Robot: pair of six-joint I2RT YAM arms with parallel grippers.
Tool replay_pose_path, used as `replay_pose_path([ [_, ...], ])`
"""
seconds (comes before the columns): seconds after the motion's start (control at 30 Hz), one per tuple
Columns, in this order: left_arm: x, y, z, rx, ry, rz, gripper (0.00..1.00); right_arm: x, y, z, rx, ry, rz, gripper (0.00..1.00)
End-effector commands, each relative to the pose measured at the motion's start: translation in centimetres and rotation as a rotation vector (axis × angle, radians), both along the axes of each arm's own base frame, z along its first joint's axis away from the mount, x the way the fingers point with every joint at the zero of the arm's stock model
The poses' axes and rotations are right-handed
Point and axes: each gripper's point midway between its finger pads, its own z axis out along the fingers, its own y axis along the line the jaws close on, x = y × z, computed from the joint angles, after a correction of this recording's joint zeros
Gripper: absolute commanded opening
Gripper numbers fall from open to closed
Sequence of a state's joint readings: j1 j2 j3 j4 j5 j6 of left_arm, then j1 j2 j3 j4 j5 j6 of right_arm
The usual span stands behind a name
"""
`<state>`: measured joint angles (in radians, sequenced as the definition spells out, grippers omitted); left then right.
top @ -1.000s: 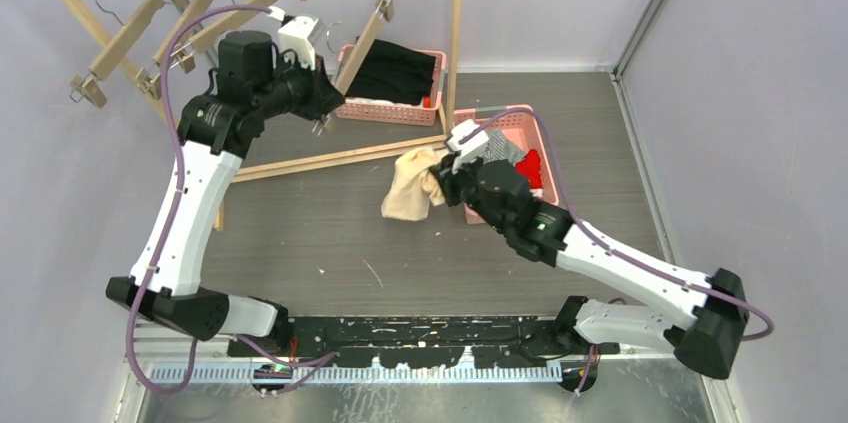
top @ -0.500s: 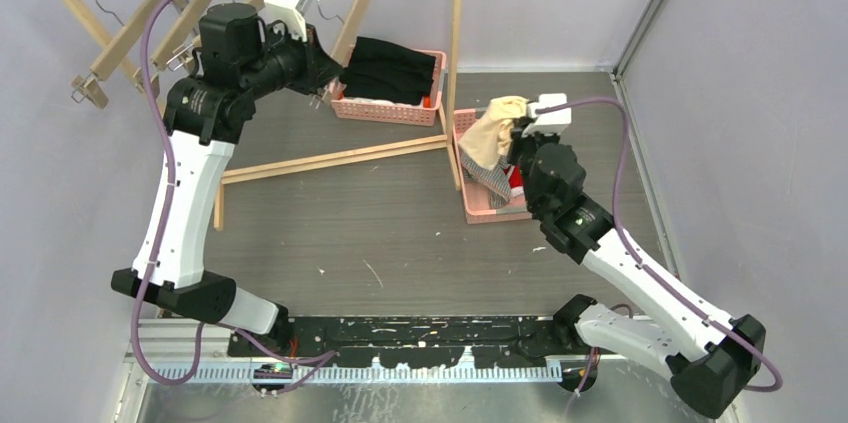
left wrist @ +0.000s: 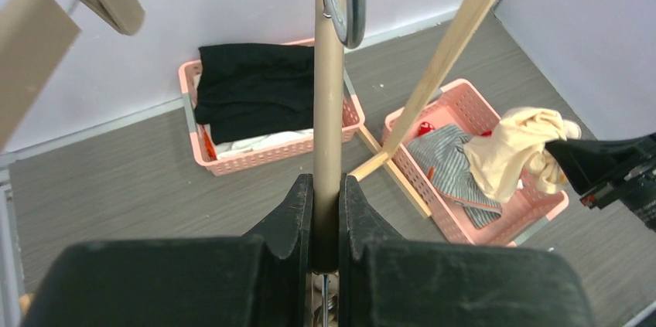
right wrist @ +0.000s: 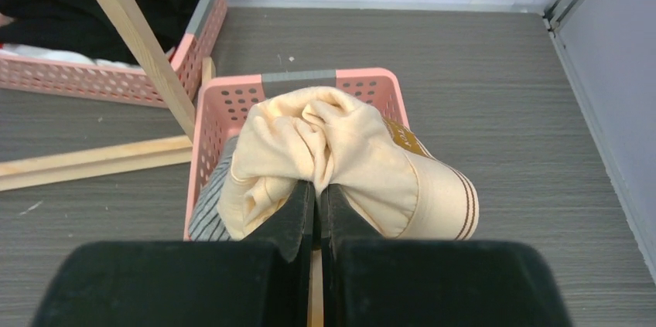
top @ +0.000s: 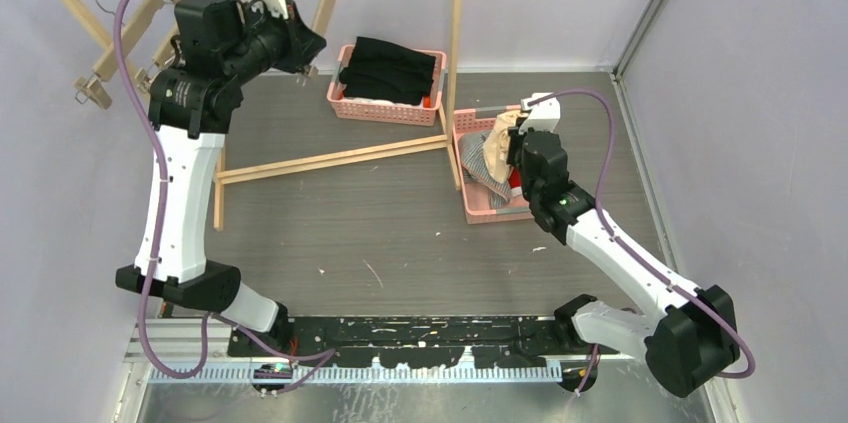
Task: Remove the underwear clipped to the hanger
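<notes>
My right gripper (right wrist: 317,188) is shut on the beige underwear (right wrist: 340,157) and holds it bunched just above the pink basket (right wrist: 309,83) at the right; the pair also shows in the top view (top: 497,143). The grey-and-white striped underwear (top: 478,171) and the red underwear (top: 516,180) lie in that basket (top: 480,211). My left gripper (left wrist: 326,188) is shut on the wooden bar of a hanger (left wrist: 328,72), raised near the rail at the top left (top: 300,48). No cloth hangs on it.
A second pink basket (top: 385,108) with black folded clothes (top: 390,68) stands at the back. The wooden rack (top: 455,33) has an upright post and a floor beam (top: 330,158) beside the right basket. Several bare hangers (top: 120,38) hang on the rail.
My right gripper carried the beige underwear from the floor area rightward over the basket and lowered it. My left gripper raised the hanger up and left toward the rail.
</notes>
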<state>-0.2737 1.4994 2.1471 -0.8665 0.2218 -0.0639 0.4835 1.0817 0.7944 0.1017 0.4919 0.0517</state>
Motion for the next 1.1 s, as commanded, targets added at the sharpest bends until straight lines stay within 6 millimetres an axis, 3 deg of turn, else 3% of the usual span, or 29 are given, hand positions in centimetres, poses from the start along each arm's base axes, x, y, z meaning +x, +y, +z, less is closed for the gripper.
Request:
replay_pose_path([
  [0.0,1.0,0.7,3.3,-0.045,-0.096,0.008,0.00,0.8,0.2,0.2,0.062,-0.035,0.005,0.01],
  [0.67,5.0,2.2,1.4,-0.076,-0.007,0.040,0.01,1.1,0.3,-1.4,0.081,0.003,0.020,0.01],
  [0.8,5.0,2.5,0.5,-0.068,0.010,0.059,0.21,1.4,0.2,-2.2,0.074,0.017,0.008,0.01],
  [0.87,4.6,2.7,0.3,-0.061,0.006,0.062,0.37,1.7,0.2,-2.5,0.074,0.028,0.009,0.01],
  [0.9,4.3,2.7,0.6,-0.064,-0.011,0.059,0.64,1.9,0.3,-2.7,0.072,0.038,0.010,0.01],
  [0.93,3.9,2.7,1.1,-0.068,-0.034,0.058,0.97,2.1,0.5,-2.9,0.073,0.048,0.022,0.01],
  [1.07,2.3,3.5,2.7,-0.080,-0.111,0.089,0.98,2.7,1.0,-4.2,0.081,0.105,0.038,0.04],
])
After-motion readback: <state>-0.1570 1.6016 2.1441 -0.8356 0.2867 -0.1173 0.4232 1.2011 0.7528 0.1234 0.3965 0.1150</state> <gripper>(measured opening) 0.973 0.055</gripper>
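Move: The rail where the held wooden hanger is to hook lies about 11 cm ahead of the left hand, 2 cm left and 8 cm above; the nearest hung hanger is roughly 8 cm ahead and 10 cm left at about hand height. The basket with the black cloth stands 13 cm ahead, 10 cm right, far below. The clothes basket is almost straight below the right hand, 2 cm left and some 20 cm down, with the striped underwear level, 5 cm left. The hanger, still pinched by the left hand, is carried about 5 cm forward and a little left, dipping slightly, to set its hook on the rail; then the left fingers open wide and the hand begins to sink and ease back. The cream underwear stays gripped as the right hand lowers it about 6 cm towards the basket, with a pause midway, fingers tipping slightly down. ##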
